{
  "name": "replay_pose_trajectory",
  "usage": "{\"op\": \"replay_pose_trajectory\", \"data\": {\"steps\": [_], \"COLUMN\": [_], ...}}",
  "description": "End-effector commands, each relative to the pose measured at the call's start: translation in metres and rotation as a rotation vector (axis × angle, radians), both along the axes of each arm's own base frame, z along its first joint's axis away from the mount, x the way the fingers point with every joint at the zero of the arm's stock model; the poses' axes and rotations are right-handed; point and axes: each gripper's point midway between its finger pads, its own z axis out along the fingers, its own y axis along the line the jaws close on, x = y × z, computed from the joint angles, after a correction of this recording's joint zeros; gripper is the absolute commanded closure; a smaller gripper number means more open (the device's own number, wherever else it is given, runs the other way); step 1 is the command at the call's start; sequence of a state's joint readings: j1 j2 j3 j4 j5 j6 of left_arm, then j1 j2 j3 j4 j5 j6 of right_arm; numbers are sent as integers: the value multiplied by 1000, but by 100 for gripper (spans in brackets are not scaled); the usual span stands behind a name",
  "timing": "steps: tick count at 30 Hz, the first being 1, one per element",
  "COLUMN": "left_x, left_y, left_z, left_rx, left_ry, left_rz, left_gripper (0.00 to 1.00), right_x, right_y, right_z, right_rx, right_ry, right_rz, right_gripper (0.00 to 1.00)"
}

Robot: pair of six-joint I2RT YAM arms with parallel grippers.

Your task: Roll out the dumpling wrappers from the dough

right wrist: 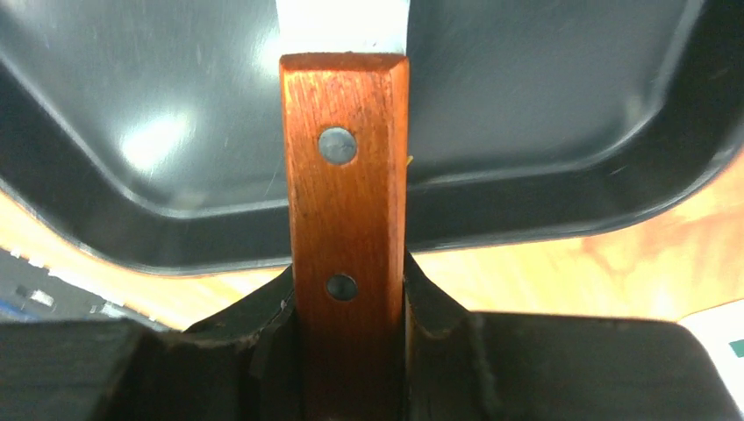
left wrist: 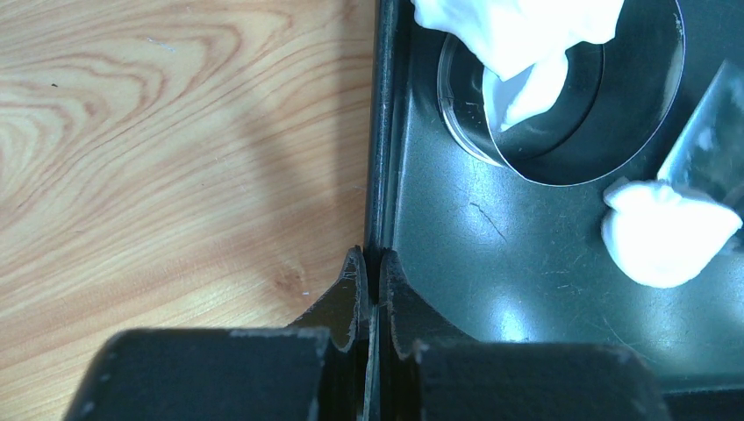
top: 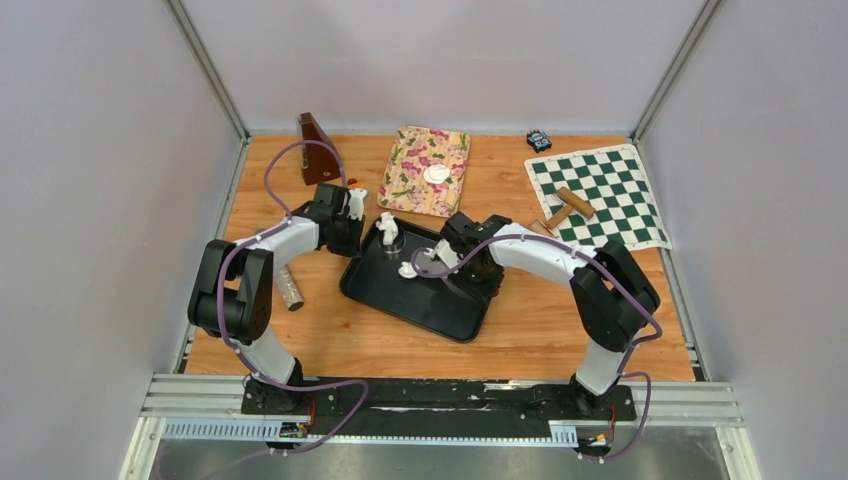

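One round white dumpling wrapper (top: 436, 174) lies on the floral mat (top: 420, 160) at the back. On the black tray (top: 440, 305) a ragged dough lump (left wrist: 518, 35) hangs into the ring cutter (left wrist: 632, 114), and a smaller lump (left wrist: 662, 232) lies beside it. My left gripper (left wrist: 370, 259) is shut on the tray's left rim (left wrist: 379, 175). My right gripper (right wrist: 348, 272) is shut on the wooden handle (right wrist: 346, 202) of a scraper. The scraper's metal blade (right wrist: 342, 26) reaches over the tray toward the small lump.
A chessboard mat (top: 600, 195) at the back right carries a wooden rolling pin (top: 572, 205). A brown wedge-shaped block (top: 318, 150) stands at the back left, and a small dark gadget (top: 539, 140) sits by the back wall. A grey cylinder (top: 288, 288) lies beside the left arm.
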State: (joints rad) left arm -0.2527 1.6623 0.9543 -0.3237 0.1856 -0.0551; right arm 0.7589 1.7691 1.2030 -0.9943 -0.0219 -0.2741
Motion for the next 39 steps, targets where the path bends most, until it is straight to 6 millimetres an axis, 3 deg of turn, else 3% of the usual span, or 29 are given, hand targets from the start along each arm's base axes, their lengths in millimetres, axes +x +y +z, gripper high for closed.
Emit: {"op": "replay_pose_trajectory", "data": {"steps": [1,8,15,21,26,31,39], "left_x": [-5,-6,-5,-4,-2,0,-2], "left_y": [-9,-10,-9,-8,-8,-11,-13], "left_z": [8,8,6,5,12,22,22], "left_rx": [-41,-45,-40,-31,-30,-52,-60], "left_ry": [-7,-4,-2,-1,-20,-47,-44], "left_rz": [-11,-12,-11,-11,-12,-23,-27], "left_gripper": [100,100,100,100,100,100,100], "right_x": [75,76,56,45,49,56,79], "right_y": [47,48,35,12,-9,-14,-18], "right_z": [22,21,37,19,0,7,21], "right_rx": [182,193,230,125,-6,-4,15], "right_ry": [-349,-359,-372,-326,-333,-377,-444], "right_rz": [-35,-21,62,58,37,6,-44], "right_gripper": [100,100,100,100,100,100,100]}}
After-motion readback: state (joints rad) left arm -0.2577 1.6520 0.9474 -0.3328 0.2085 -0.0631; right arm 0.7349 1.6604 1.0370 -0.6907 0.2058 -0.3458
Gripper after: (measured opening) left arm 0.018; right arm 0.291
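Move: The dough lump that the right hand's scraper is working on lies about 8 cm ahead and 15 cm to the left of the right hand, some 3 cm lower, with the blade already reaching it. The metal ring stands about 6 cm farther out and 4 cm farther left than the lump, with a dough scrap sticking up roughly 2 cm beyond the ring's middle. From the left hand, the lump is some 11 cm right, 3 cm back and slightly below. Forward and left in one quick sweep of about 6 cm, the right hand drives the scraper blade against the dough lump, towards the ring, its fingertips swinging forward some 15 degrees. It then draws back slightly, rises about 2 cm, and swings right some 5 cm while sinking again, taking the blade off the lump and keeping its grip on the handle. The left hand still pinches the tray's left rim, nearly motionless. ##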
